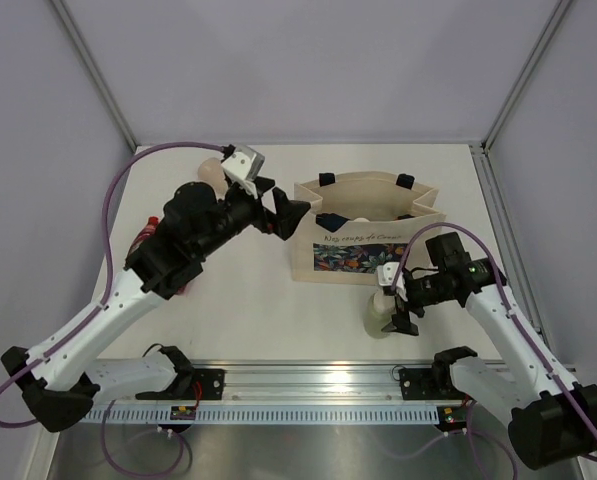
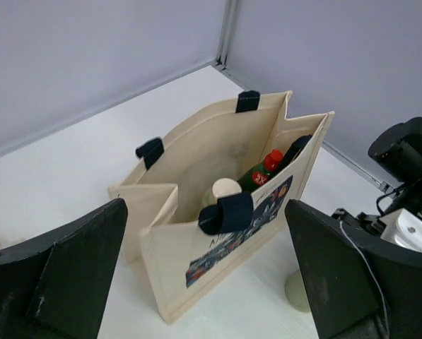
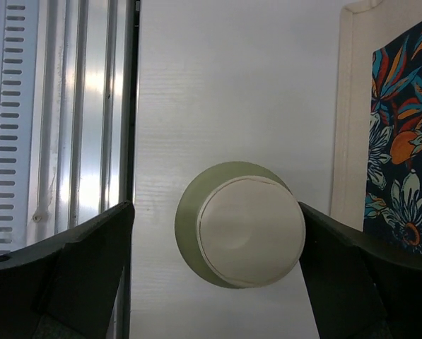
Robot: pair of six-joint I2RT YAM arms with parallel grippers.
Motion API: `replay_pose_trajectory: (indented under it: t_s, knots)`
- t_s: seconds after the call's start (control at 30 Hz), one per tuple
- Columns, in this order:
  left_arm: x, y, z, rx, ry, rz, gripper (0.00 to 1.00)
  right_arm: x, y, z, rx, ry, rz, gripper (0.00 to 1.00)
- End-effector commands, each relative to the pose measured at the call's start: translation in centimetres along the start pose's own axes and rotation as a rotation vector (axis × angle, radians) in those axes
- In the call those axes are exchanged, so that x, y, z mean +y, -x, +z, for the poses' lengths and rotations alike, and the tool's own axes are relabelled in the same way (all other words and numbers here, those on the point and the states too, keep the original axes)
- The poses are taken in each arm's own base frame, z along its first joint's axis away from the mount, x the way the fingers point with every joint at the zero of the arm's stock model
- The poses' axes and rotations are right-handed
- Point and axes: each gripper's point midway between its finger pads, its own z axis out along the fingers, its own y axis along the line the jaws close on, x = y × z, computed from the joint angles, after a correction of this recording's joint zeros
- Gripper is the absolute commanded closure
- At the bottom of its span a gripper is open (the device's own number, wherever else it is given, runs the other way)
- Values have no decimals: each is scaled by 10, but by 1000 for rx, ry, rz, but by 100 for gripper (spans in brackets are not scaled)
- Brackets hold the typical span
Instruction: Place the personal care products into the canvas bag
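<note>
The cream canvas bag (image 1: 363, 245) with navy handles stands upright mid-table, mouth open. Inside it I see a green bottle with a red cap (image 2: 264, 171) and a pale cylinder with a cream cap (image 2: 225, 189). My left gripper (image 1: 286, 210) hangs open and empty just off the bag's left end, looking into the canvas bag (image 2: 196, 162). A pale green bottle with a cream cap (image 3: 249, 229) stands in front of the bag, at its right end. My right gripper (image 3: 214, 275) is open above this bottle (image 1: 379, 318), one finger on each side of the cap.
A beige bottle (image 1: 210, 170) lies at the back left, partly behind the left arm. A red bottle (image 1: 150, 232) shows beside the left arm's elbow. The metal rail (image 3: 55, 106) runs along the near edge, close to the right gripper (image 1: 393, 308).
</note>
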Motion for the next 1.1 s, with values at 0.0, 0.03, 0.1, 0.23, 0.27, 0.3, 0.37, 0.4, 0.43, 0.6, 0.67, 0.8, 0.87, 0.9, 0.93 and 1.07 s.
replay_pose_trajectory:
  t_s: [0.0,0.03,0.1,0.23,0.27,0.3,0.37,0.4,0.43,0.6,0.67,0.8,0.87,0.9,0.93,1.07]
  knots:
    - [20,-23,-13,18,106,-54,1,-10,-25,12,107,-47,163,1]
    - [21,-19,-21,-2,112,-62,1,-14,-24,14,108,-59,143,1]
    - [26,-29,-25,6,139,-74,1,-20,-24,13,122,-98,150,1]
    - [28,-32,-31,-3,154,-94,1,-29,-22,8,133,-159,131,0]
    - [28,-33,-32,-4,154,-98,1,-28,-23,6,137,-162,128,1]
    - [28,-33,-32,-4,154,-100,1,-26,-21,4,135,-169,108,0]
    - [29,-36,-32,0,155,-102,1,-20,-20,1,131,-170,105,0]
    - [29,-36,-32,0,155,-102,1,-18,-16,-1,115,-184,91,0]
    - [29,-37,-32,1,154,-103,1,-15,-17,-1,112,-187,97,0]
    - [28,-44,-28,13,147,-105,1,-22,-27,-1,138,-249,156,1]
    - [28,-44,-27,13,146,-110,1,-24,-27,2,138,-227,168,1]
    - [27,-46,-26,20,143,-113,1,-28,-27,14,125,-164,211,0]
    - [28,-47,-27,18,149,-117,1,-31,-27,18,118,-151,214,1]
    - [28,-48,-28,21,149,-118,1,-31,-27,19,113,-141,211,3]
    - [29,-48,-30,15,153,-122,1,-32,-27,20,111,-140,212,5]
    - [32,-52,-34,10,171,-132,1,-27,-25,22,98,-113,200,28]
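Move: The pale green bottle with the cream cap stands almost between my right hand's open fingers, about 1 cm ahead and 2 cm to the left, its middle some 5 cm lower. The middle of the canvas bag is roughly 22 cm ahead of this hand and 7 cm to its left, at about its height. From my empty left hand the bottle lies about 11 cm back, 25 cm to the right and 31 cm down. My right hand pushes forward about 3 cm, eases back slightly while turning some 15 degrees clockwise, then sinks with its fingers tipping steeper, about 4 cm lower in all, to straddle the bottle. There my fingers start closing and meet its sides below the cap. My open left hand draws down about 7 cm and some 3 cm left, away from the canvas bag. ##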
